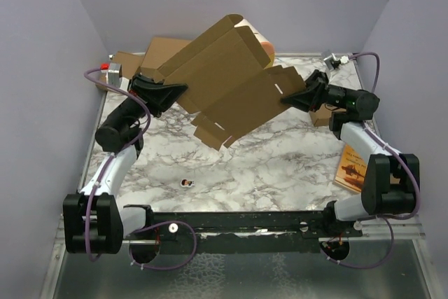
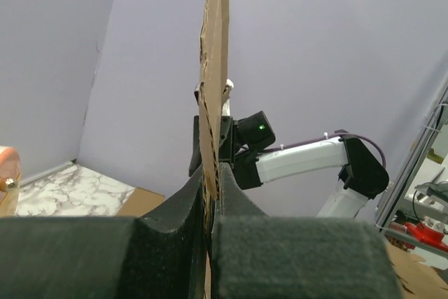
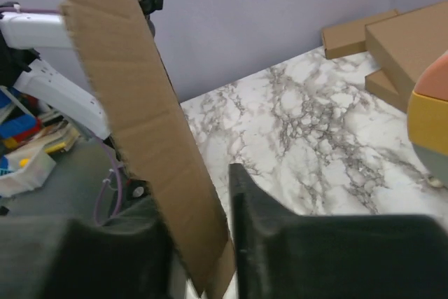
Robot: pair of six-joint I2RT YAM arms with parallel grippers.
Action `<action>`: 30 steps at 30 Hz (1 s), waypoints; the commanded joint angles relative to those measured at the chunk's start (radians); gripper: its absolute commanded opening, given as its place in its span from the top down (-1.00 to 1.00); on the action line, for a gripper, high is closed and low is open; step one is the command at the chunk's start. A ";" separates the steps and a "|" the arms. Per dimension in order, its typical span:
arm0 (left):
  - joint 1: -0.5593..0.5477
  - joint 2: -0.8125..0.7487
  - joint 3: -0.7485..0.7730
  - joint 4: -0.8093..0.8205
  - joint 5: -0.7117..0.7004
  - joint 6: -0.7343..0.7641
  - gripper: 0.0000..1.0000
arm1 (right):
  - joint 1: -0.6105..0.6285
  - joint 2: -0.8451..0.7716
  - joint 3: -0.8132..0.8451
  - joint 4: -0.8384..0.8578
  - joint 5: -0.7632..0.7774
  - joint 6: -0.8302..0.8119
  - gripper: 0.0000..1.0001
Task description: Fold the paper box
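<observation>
The paper box (image 1: 231, 82) is a wide brown die-cut sheet with flaps and slits, held tilted in the air above the back of the marble table (image 1: 280, 166). My left gripper (image 1: 164, 92) is shut on its left edge. In the left wrist view the cardboard (image 2: 213, 68) stands edge-on, pinched between the pads (image 2: 210, 187). My right gripper (image 1: 297, 96) is at the sheet's right edge. In the right wrist view the cardboard (image 3: 133, 103) slants between its jaws (image 3: 192, 194), loose between the still-open fingers, with a sliver of gap by the right fingertip (image 3: 236, 173).
Brown cartons (image 1: 164, 47) (image 3: 413, 33) lie at the back left, next to a peach and yellow object (image 1: 266, 47) (image 3: 430, 117). A small carton (image 1: 322, 115) and an orange booklet (image 1: 352, 167) sit on the right. A tiny red item (image 1: 185, 184) lies near the front.
</observation>
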 commanded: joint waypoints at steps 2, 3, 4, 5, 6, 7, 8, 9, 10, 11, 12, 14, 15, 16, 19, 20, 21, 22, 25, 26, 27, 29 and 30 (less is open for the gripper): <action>-0.009 -0.018 0.013 0.097 -0.024 0.054 1.00 | 0.004 -0.050 -0.005 -0.011 0.020 -0.018 0.82; -0.009 -0.018 0.015 0.087 -0.011 0.064 1.00 | 0.003 -0.056 -0.005 -0.021 0.011 -0.027 0.89; -0.008 -0.018 0.015 0.076 0.004 0.072 1.00 | 0.002 -0.062 -0.003 -0.042 0.000 -0.042 0.95; -0.005 -0.018 0.016 0.068 0.017 0.079 1.00 | 0.002 -0.073 -0.001 -0.074 -0.011 -0.067 0.97; 0.003 -0.017 0.017 0.061 0.031 0.082 0.96 | 0.001 -0.083 0.001 -0.130 -0.024 -0.096 0.98; 0.013 -0.016 0.019 0.060 0.044 0.082 0.86 | -0.001 -0.092 0.003 -0.170 -0.037 -0.124 0.98; 0.025 -0.013 0.021 0.061 0.059 0.076 0.75 | -0.002 -0.097 0.004 -0.202 -0.049 -0.143 0.98; 0.042 -0.010 0.023 0.070 0.072 0.068 0.63 | -0.004 -0.102 0.004 -0.214 -0.059 -0.152 0.98; 0.060 -0.006 0.024 0.083 0.082 0.055 0.53 | -0.013 -0.106 0.002 -0.217 -0.067 -0.155 0.98; 0.079 -0.001 0.025 0.106 0.094 0.035 0.46 | -0.019 -0.109 0.001 -0.218 -0.073 -0.156 0.98; 0.098 0.011 0.030 0.135 0.107 0.008 0.39 | -0.025 -0.110 0.001 -0.218 -0.078 -0.156 0.98; 0.127 0.031 0.042 0.191 0.133 -0.053 0.29 | -0.036 -0.111 0.004 -0.221 -0.086 -0.155 0.98; 0.134 0.042 0.050 0.215 0.144 -0.077 0.26 | -0.039 -0.109 0.004 -0.221 -0.088 -0.155 0.98; 0.138 0.052 0.053 0.233 0.154 -0.092 0.24 | -0.041 -0.109 0.004 -0.224 -0.092 -0.157 0.98; 0.141 0.064 0.053 0.244 0.172 -0.099 0.21 | -0.041 -0.109 0.004 -0.232 -0.097 -0.164 0.98; 0.141 0.066 0.049 0.240 0.174 -0.094 0.20 | -0.041 -0.107 0.005 -0.235 -0.098 -0.164 0.98; 0.141 0.065 0.046 0.234 0.176 -0.083 0.19 | -0.041 -0.107 0.004 -0.240 -0.100 -0.166 0.98; 0.141 0.063 0.044 0.218 0.176 -0.068 0.19 | -0.041 -0.106 0.004 -0.244 -0.102 -0.167 0.98; 0.141 0.052 0.043 0.143 0.182 0.000 0.17 | -0.041 -0.106 0.006 -0.251 -0.106 -0.169 0.98; 0.141 0.047 0.046 0.117 0.184 0.022 0.17 | -0.041 -0.106 0.005 -0.253 -0.107 -0.170 0.98; 0.141 0.044 0.048 0.094 0.184 0.042 0.17 | -0.041 -0.106 0.004 -0.257 -0.110 -0.171 0.98; 0.140 0.044 0.054 0.071 0.184 0.065 0.18 | -0.041 -0.106 0.006 -0.266 -0.110 -0.175 0.98; 0.139 0.047 0.056 0.072 0.186 0.068 0.23 | -0.041 -0.105 0.007 -0.269 -0.111 -0.177 0.98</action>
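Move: The paper box hangs in the air between the hands, its middle some 15 cm to the right hand's left, about level fore and aft and 5 cm higher; its right edge is already between the half-open right fingers. The drum cabinet stands about 27 cm ahead and 12 cm left, the brown box 13 cm ahead and 19 cm right, both well below. From the left hand, still gripping the left edge, the paper box's middle is about 15 cm right, 3 cm ahead, 6 cm lower. The right fingers close and pinch the paper box's right edge, that hand easing back about 1.5 cm and slightly right. Once that grip is shut, the left fingers let go of the left edge, opening to under half, and the left hand goes some 5 cm down, forward and left, away from the box's middle, with a small wrist turn. ##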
